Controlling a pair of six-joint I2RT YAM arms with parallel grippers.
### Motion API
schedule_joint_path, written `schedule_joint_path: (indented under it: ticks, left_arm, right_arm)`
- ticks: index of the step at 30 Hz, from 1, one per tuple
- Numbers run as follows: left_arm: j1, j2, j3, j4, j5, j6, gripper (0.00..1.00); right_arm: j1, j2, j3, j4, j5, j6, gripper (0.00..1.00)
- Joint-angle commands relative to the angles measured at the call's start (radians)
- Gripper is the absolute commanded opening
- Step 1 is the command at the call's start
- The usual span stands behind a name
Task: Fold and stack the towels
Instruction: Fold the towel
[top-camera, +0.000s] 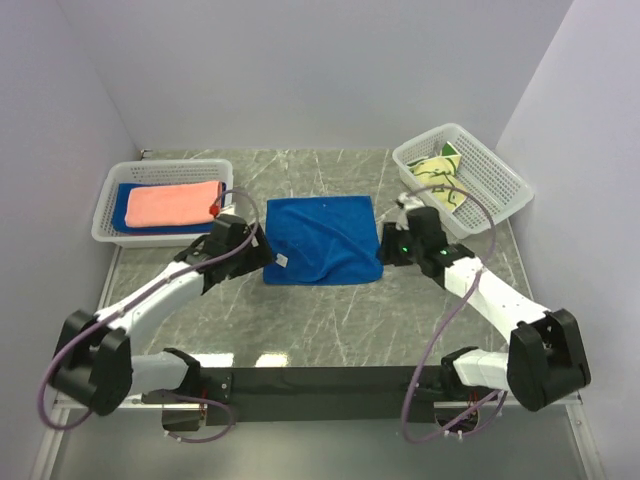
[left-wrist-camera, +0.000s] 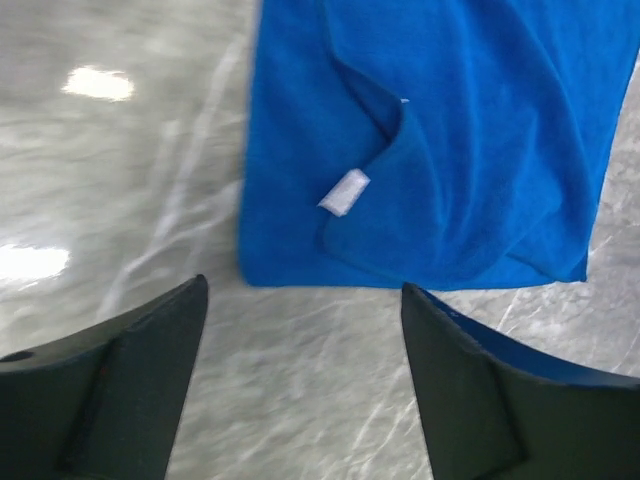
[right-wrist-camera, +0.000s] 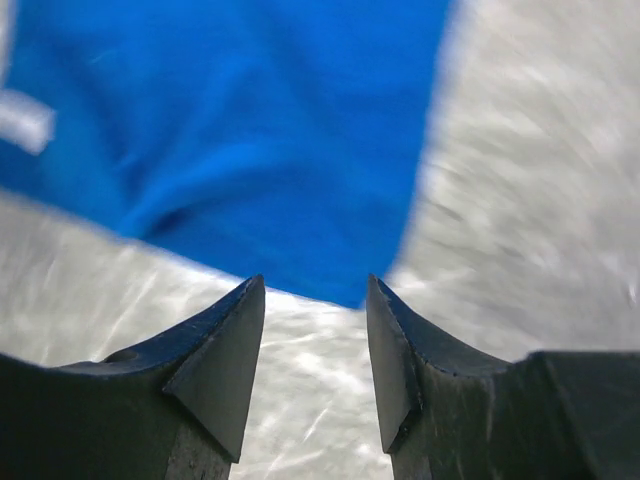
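Note:
A royal blue towel (top-camera: 322, 240) lies folded on the marble table (top-camera: 330, 320), rumpled along its near edge, with a white label (left-wrist-camera: 344, 192) showing. My left gripper (top-camera: 266, 252) sits at its left edge, open (left-wrist-camera: 304, 290), with only bare table between the fingers. At the towel's right edge my right gripper (top-camera: 384, 246) is open too (right-wrist-camera: 313, 285), just off the near right corner of the blue towel (right-wrist-camera: 250, 130) and holding nothing. In the left basket (top-camera: 110, 215) a folded salmon-pink towel (top-camera: 175, 203) rests on a blue one (top-camera: 124, 208). The yellow and green towel (top-camera: 440, 170) lies crumpled in the right basket (top-camera: 505, 185).
The white lattice baskets stand at the back left and back right of the table. Pale walls close the space at the back and on both sides. Both arm bases are bolted to a black bar (top-camera: 320, 380) at the near edge.

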Motion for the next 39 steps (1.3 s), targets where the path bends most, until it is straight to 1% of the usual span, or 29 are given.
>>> schedule_joint_path:
  ticks: [1,2,3,5,6,9,13,18,23,32,34,38,39]
  left_arm:
    - [-0.057,0.09,0.086,0.099,0.028,-0.028,0.81]
    - [-0.065,0.115,0.097,0.102,0.022,-0.025,0.78]
    - [-0.076,0.164,0.12,0.105,0.018,-0.021,0.72]
    - [-0.083,0.207,0.134,0.113,0.011,-0.015,0.68]
    - [-0.085,0.247,0.146,0.125,0.013,-0.012,0.63]
    - [-0.087,0.323,0.175,0.136,0.017,-0.001,0.59]
    - [-0.108,0.399,0.21,0.141,0.039,0.004,0.56]
    - [-0.126,0.457,0.235,0.118,0.016,-0.013,0.55]
    - [-0.148,0.463,0.244,0.058,-0.039,-0.036,0.55]
    - [-0.174,0.477,0.25,0.014,-0.081,-0.047,0.57]
    - [-0.177,0.485,0.249,0.013,-0.082,-0.048,0.54]
    - [-0.182,0.473,0.249,0.02,-0.076,-0.053,0.43]
    - [-0.186,0.468,0.25,0.018,-0.076,-0.053,0.43]
  right_arm:
    - [-0.109,-0.068,-0.128,0.154,-0.126,0.188,0.52]
    - [-0.14,-0.077,-0.154,0.181,-0.15,0.211,0.52]
    - [-0.187,-0.089,-0.198,0.236,-0.196,0.253,0.52]
    - [-0.218,-0.096,-0.232,0.296,-0.217,0.28,0.52]
    - [-0.235,-0.091,-0.253,0.31,-0.229,0.296,0.53]
    - [-0.246,-0.074,-0.269,0.341,-0.253,0.311,0.53]
    - [-0.251,-0.062,-0.281,0.367,-0.26,0.319,0.53]
    - [-0.251,-0.051,-0.283,0.375,-0.261,0.316,0.54]
    - [-0.252,-0.05,-0.286,0.378,-0.256,0.311,0.53]
    - [-0.252,-0.02,-0.295,0.39,-0.256,0.314,0.53]
    - [-0.252,-0.014,-0.297,0.392,-0.26,0.313,0.53]
    - [-0.252,-0.008,-0.3,0.393,-0.258,0.307,0.53]
    - [-0.254,-0.007,-0.3,0.395,-0.258,0.308,0.53]
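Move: The white label on the blue towel's loose top layer lies about 6 cm to the right of my left hand, 3 cm ahead and some 9 cm below. The towel's near-left corner is about 1 cm back and 1 cm to the right of that hand, its middle some 8 cm ahead and 13 cm to the right. My right hand is over the towel's near-right corner, about 10 cm below and 1 cm back; the label lies some 21 cm to its left and 3 cm ahead. I bring my left hand right and down, about 7 cm each way, curving forward and then slightly back, tipping the fingers about 10 degrees steeper and narrowing them to roughly half their gap, so the tips come down beside the label and onto the top layer. My right hand drops 4 cm and eases right by the near-right corner, rises a little, waits, then sinks again, rolling its left side up and turning clockwise, fingers still half open. ##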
